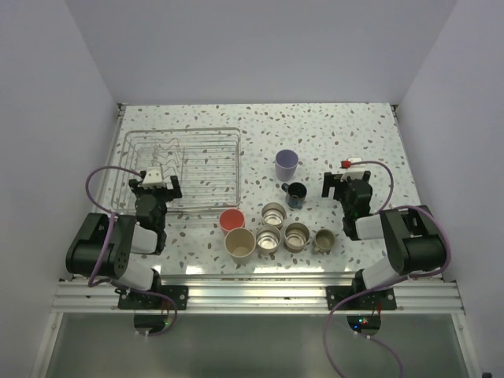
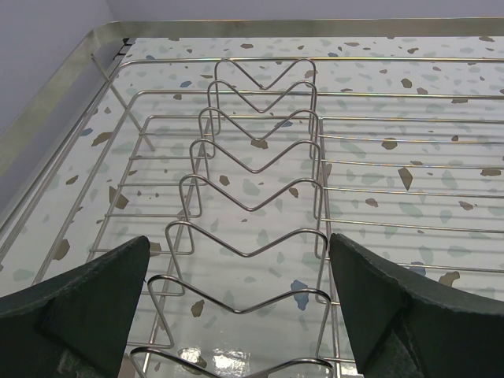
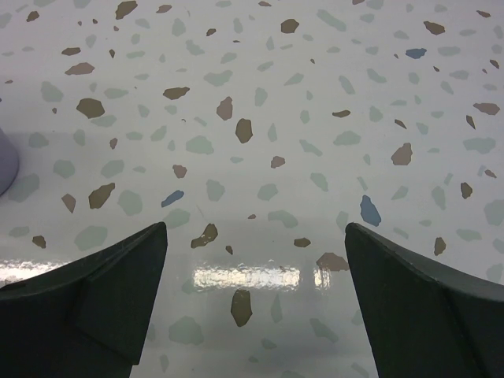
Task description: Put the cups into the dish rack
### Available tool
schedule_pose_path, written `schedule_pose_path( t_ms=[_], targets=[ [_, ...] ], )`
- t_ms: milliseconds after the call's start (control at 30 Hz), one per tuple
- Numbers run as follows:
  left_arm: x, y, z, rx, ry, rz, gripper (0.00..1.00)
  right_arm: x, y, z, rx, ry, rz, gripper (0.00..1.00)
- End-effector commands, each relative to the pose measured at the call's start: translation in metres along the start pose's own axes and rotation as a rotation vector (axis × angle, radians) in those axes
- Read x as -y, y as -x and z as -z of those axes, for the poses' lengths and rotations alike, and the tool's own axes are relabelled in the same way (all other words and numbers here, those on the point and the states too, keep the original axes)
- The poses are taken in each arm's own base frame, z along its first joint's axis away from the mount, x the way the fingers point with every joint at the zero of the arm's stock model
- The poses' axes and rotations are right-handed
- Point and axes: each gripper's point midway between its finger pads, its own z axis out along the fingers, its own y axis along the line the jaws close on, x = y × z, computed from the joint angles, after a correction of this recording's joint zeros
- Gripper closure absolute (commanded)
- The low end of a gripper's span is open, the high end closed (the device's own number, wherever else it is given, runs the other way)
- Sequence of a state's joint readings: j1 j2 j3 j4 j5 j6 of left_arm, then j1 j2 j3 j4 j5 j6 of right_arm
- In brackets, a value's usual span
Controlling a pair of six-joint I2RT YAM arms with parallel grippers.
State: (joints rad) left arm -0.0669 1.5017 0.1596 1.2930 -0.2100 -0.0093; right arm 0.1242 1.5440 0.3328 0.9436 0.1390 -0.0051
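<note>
The dish rack point(image 1: 239, 160) is a silver wire basket at the back left, with nothing in it. My left gripper point(image 1: 155, 186) hovers open over its near edge. In the left wrist view, the left gripper point(image 2: 240, 307) looks down the row of wavy prongs point(image 2: 256, 209). Several cups stand at the table's middle: a lavender tumbler point(image 1: 287, 164), a black mug point(image 1: 297, 194), a red tumbler point(image 1: 231, 221), a beige tumbler point(image 1: 240, 243), three steel cups point(image 1: 273, 213), and an olive mug point(image 1: 324, 239). My right gripper point(image 1: 346, 183) is open to the right of the black mug, and the right gripper point(image 3: 256, 291) sees only tabletop between its fingers.
The speckled table is walled on the left, back and right. The rack's metal rim point(image 2: 79, 87) runs close to the left wall. A sliver of the lavender tumbler point(image 3: 4, 161) shows at the left edge of the right wrist view.
</note>
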Motion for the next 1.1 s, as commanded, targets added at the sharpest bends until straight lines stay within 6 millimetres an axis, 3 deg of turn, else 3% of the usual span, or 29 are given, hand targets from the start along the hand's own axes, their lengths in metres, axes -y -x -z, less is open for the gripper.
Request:
schedule_pose_path(
  t_ms=[0, 33, 100, 133, 167, 200, 233, 300, 333, 367, 400, 433, 467, 500, 567, 600, 633, 667, 700, 767, 800, 833, 867, 900, 933, 967, 1000, 1067],
  targets=[
    [-0.004, 0.017, -0.004, 0.071, 0.026, 0.001, 0.00, 0.000, 0.026, -0.005, 0.080, -0.006, -0.009, 0.01],
    [-0.004, 0.018, -0.004, 0.071, 0.024, -0.001, 0.00, 0.001, 0.029, -0.005, 0.092, -0.013, -0.011, 0.01],
    [-0.004, 0.017, -0.004, 0.069, 0.027, -0.001, 0.00, 0.023, 0.047, -0.008, 0.087, -0.153, -0.075, 0.01],
    [-0.004, 0.016, -0.003, 0.066, 0.027, -0.002, 0.00, 0.027, 0.037, -0.002, -0.011, -0.187, -0.095, 0.02],
    [-0.004, 0.016, -0.003, 0.066, 0.026, -0.002, 0.00, 0.030, 0.062, -0.008, 0.014, -0.190, -0.109, 0.01],
    [-0.004, 0.017, -0.003, 0.069, 0.027, 0.000, 0.00, 0.030, 0.063, -0.005, -0.013, -0.180, -0.100, 0.01],
    [-0.004, 0.016, -0.003, 0.066, 0.027, -0.002, 0.00, 0.031, 0.088, -0.001, 0.036, -0.172, -0.078, 0.01],
    [-0.004, 0.017, -0.003, 0.069, 0.026, -0.001, 0.00, 0.034, 0.108, 0.007, 0.065, -0.178, -0.084, 0.01],
    [-0.004, 0.016, -0.003, 0.066, 0.027, -0.002, 0.00, 0.034, 0.107, 0.013, 0.033, -0.189, -0.112, 0.01],
    [-0.004, 0.017, -0.003, 0.068, 0.026, 0.000, 0.00, 0.037, 0.137, 0.023, 0.083, -0.203, -0.171, 0.01],
    [-0.005, 0.016, -0.004, 0.066, 0.027, 0.000, 0.00, 0.037, 0.128, 0.029, 0.020, -0.220, -0.229, 0.01],
    [-0.004, 0.016, -0.004, 0.065, 0.024, -0.002, 0.00, 0.036, 0.133, 0.036, 0.011, -0.223, -0.266, 0.01],
    [-0.004, 0.016, -0.003, 0.065, 0.025, -0.001, 0.00, 0.037, 0.152, 0.043, 0.031, -0.227, -0.310, 0.01],
    [-0.004, 0.025, -0.005, 0.093, 0.025, 0.006, 0.00, 0.034, 0.142, 0.049, -0.032, -0.226, -0.351, 0.01],
    [-0.012, 0.013, -0.012, -0.019, 0.089, 0.022, 0.00, 0.021, 0.158, 0.057, -0.038, -0.143, -0.338, 0.01],
    [-0.017, 0.046, -0.030, 0.009, 0.140, 0.043, 0.00, 0.015, 0.160, 0.060, -0.051, -0.095, -0.297, 0.01],
    [-0.019, 0.028, -0.030, -0.106, 0.157, 0.026, 0.00, 0.010, 0.170, 0.064, -0.038, -0.057, -0.294, 0.02],
    [-0.019, 0.037, -0.034, -0.108, 0.163, 0.031, 0.00, 0.011, 0.175, 0.068, -0.029, -0.063, -0.296, 0.01],
    [-0.015, 0.064, -0.038, -0.054, 0.147, 0.069, 0.00, 0.012, 0.179, 0.073, -0.019, -0.067, -0.306, 0.02],
    [-0.010, 0.078, -0.035, -0.055, 0.118, 0.098, 0.00, 0.011, 0.194, 0.079, 0.014, -0.067, -0.310, 0.01],
    [-0.005, 0.112, -0.034, 0.003, 0.086, 0.147, 0.00, 0.007, 0.199, 0.078, 0.019, -0.055, -0.330, 0.01],
    [-0.004, 0.106, -0.029, -0.067, 0.080, 0.149, 0.00, 0.001, 0.203, 0.077, 0.023, -0.030, -0.337, 0.01],
    [-0.003, 0.116, -0.027, -0.074, 0.079, 0.168, 0.00, -0.006, 0.214, 0.077, 0.042, 0.009, -0.342, 0.01],
    [0.001, 0.148, -0.024, -0.034, 0.052, 0.223, 0.00, -0.016, 0.220, 0.076, 0.049, 0.042, -0.348, 0.01],
    [0.003, 0.144, -0.017, -0.095, 0.041, 0.227, 0.00, -0.022, 0.227, 0.073, 0.053, 0.065, -0.360, 0.01],
    [0.008, 0.153, -0.013, -0.100, 0.011, 0.243, 0.00, -0.029, 0.229, 0.072, 0.051, 0.092, -0.373, 0.01],
    [0.024, 0.182, -0.006, -0.065, -0.087, 0.285, 0.00, -0.034, 0.234, 0.070, 0.058, 0.108, -0.417, 0.02],
    [0.041, 0.194, 0.006, -0.092, -0.178, 0.342, 0.00, -0.038, 0.240, 0.064, 0.056, 0.116, -0.498, 0.01]
  ],
)
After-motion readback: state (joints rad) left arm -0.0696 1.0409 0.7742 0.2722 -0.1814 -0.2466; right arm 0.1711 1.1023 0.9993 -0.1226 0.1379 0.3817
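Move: The purple cup, the likely first pick, stands about 17 cm to the right hand's left, 4 cm farther out and slightly lower; the black mug is some 15 cm left and 5 cm back, the nearest steel cup 21 cm left and 10 cm back. From the left hand, poised low over the dish rack's left part, the red cup lies roughly 22 cm right and 10 cm back, the rack's middle 8 cm right and 4 cm ahead. Cups and dish rack are left untouched while both empty, open hands climb well clear. The right goes first, rising over 20 cm beside the purple cup, easing slightly right, then swinging about 5 cm left, its left side rolling up some 20 degrees. The left waits, then lifts about 20 cm off the rack area, slipping a few centimetres forward before easing back and right, its right side rolling up. ##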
